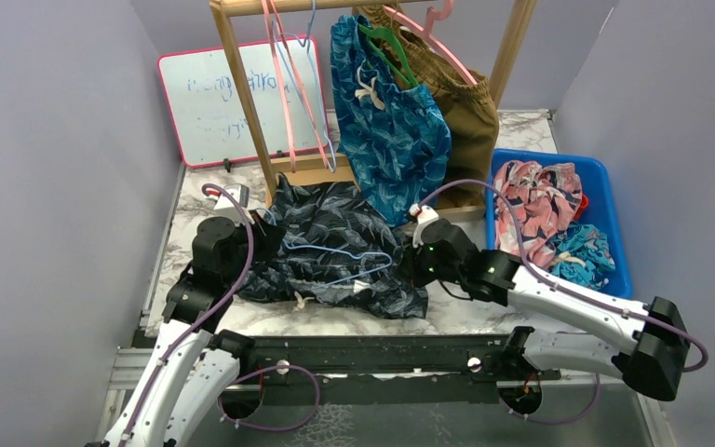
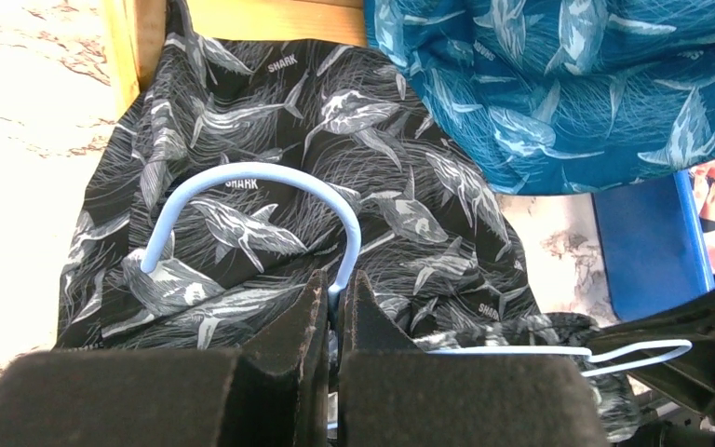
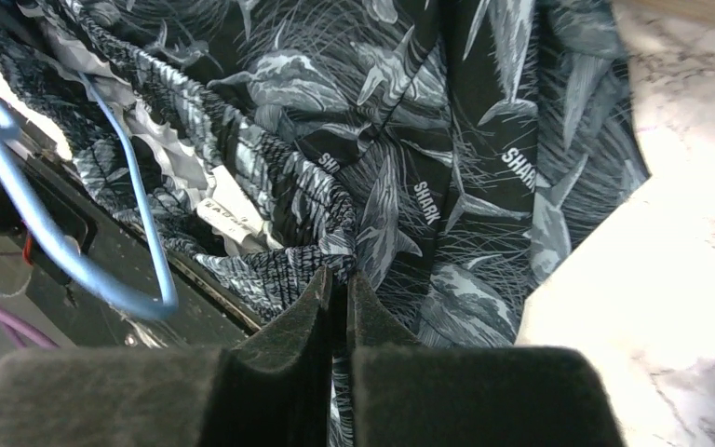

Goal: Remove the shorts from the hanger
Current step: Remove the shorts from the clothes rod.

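Observation:
Black shark-print shorts point(image 1: 335, 237) lie crumpled on the marble table with a light blue hanger point(image 1: 349, 256) still in them. My left gripper point(image 1: 265, 233) is shut on the hanger just below its hook point(image 2: 251, 172); the jaws point(image 2: 335, 289) pinch the blue wire above the black shorts point(image 2: 335, 121). My right gripper point(image 1: 419, 265) is shut on the elastic waistband of the black shorts point(image 3: 338, 279); the hanger's shoulder point(image 3: 56, 251) shows at its left. Teal-blue patterned shorts point(image 1: 391, 121) hang on a green hanger, and brownish-orange shorts point(image 1: 461, 93) hang on a pink hanger.
A wooden rack point(image 1: 242, 93) stands at the back with empty pink and blue hangers point(image 1: 289, 84). A whiteboard point(image 1: 214, 102) leans at the back left. A blue bin point(image 1: 614, 205) at the right holds pink leaf-print shorts point(image 1: 540, 200) and blue cartoon-print shorts point(image 1: 582, 256).

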You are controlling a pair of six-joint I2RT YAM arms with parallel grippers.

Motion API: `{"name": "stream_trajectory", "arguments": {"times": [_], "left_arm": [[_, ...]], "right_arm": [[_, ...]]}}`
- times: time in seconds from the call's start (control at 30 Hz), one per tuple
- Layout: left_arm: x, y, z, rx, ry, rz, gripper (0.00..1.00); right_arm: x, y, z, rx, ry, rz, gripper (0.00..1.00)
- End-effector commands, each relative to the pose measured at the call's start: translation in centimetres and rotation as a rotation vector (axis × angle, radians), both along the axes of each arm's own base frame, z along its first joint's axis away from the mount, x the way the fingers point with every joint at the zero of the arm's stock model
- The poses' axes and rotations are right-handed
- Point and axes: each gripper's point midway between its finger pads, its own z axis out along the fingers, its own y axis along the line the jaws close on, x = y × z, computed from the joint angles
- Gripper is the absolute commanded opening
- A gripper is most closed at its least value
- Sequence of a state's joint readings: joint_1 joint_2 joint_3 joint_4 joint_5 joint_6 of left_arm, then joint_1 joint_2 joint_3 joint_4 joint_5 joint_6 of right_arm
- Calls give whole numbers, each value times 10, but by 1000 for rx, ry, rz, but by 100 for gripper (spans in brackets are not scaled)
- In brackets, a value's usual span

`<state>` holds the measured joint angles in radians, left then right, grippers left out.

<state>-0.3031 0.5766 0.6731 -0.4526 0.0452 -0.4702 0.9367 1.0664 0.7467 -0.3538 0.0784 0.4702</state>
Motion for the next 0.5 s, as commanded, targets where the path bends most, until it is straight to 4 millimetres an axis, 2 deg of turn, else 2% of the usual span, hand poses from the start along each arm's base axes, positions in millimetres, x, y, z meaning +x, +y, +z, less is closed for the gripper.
{"name": "stream_trajectory", "arguments": {"times": [0.0, 0.1, 0.2, 0.27, 0.37, 0.47], "left_arm": [[-2, -8, 4, 5, -24, -65, 0], [-3, -10, 4, 8, -29, -79, 0], [-3, -10, 1, 10, -23, -81, 0], [-2, -10, -1, 7, -18, -80, 0], [0, -11, -4, 6, -10, -81, 0], [0, -12, -7, 6, -5, -85, 0]], "right_arm": [[7, 19, 22, 80, -9, 2, 14], [6, 22, 37, 160, -62, 22, 25], [-3, 17, 41, 192, -105, 69, 45], [-3, 7, 41, 167, -112, 41, 49], [7, -17, 38, 113, -121, -92, 67], [17, -35, 37, 64, -127, -212, 71]]}}
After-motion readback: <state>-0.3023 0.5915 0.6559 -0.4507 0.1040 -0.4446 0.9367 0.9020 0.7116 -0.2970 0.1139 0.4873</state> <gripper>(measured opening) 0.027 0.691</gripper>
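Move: The right fingers still pinch the black shorts' waistband; the middle of the shorts, spread on the table, lies about 17 cm to their left, 5 cm farther out and 5 cm lower. The hanger's free end is some 5 cm left, 1 cm ahead and 3 cm above, while the blue bin sits about 38 cm right, 13 cm ahead and 8 cm down. From the left hand, holding the hanger's hook, those shorts are about 12 cm right, level with it fore and aft, and 12 cm below. The right hand sinks a last half centimetre with the waistband, then spreads its fingers to about two thirds open and lets go, rising some 5 cm away from the cloth as the fingertips tip up by about 10 degrees. The left hand keeps the hanger's hook pinched and nearly holds its place, easing only about a centimetre down and to the right. ##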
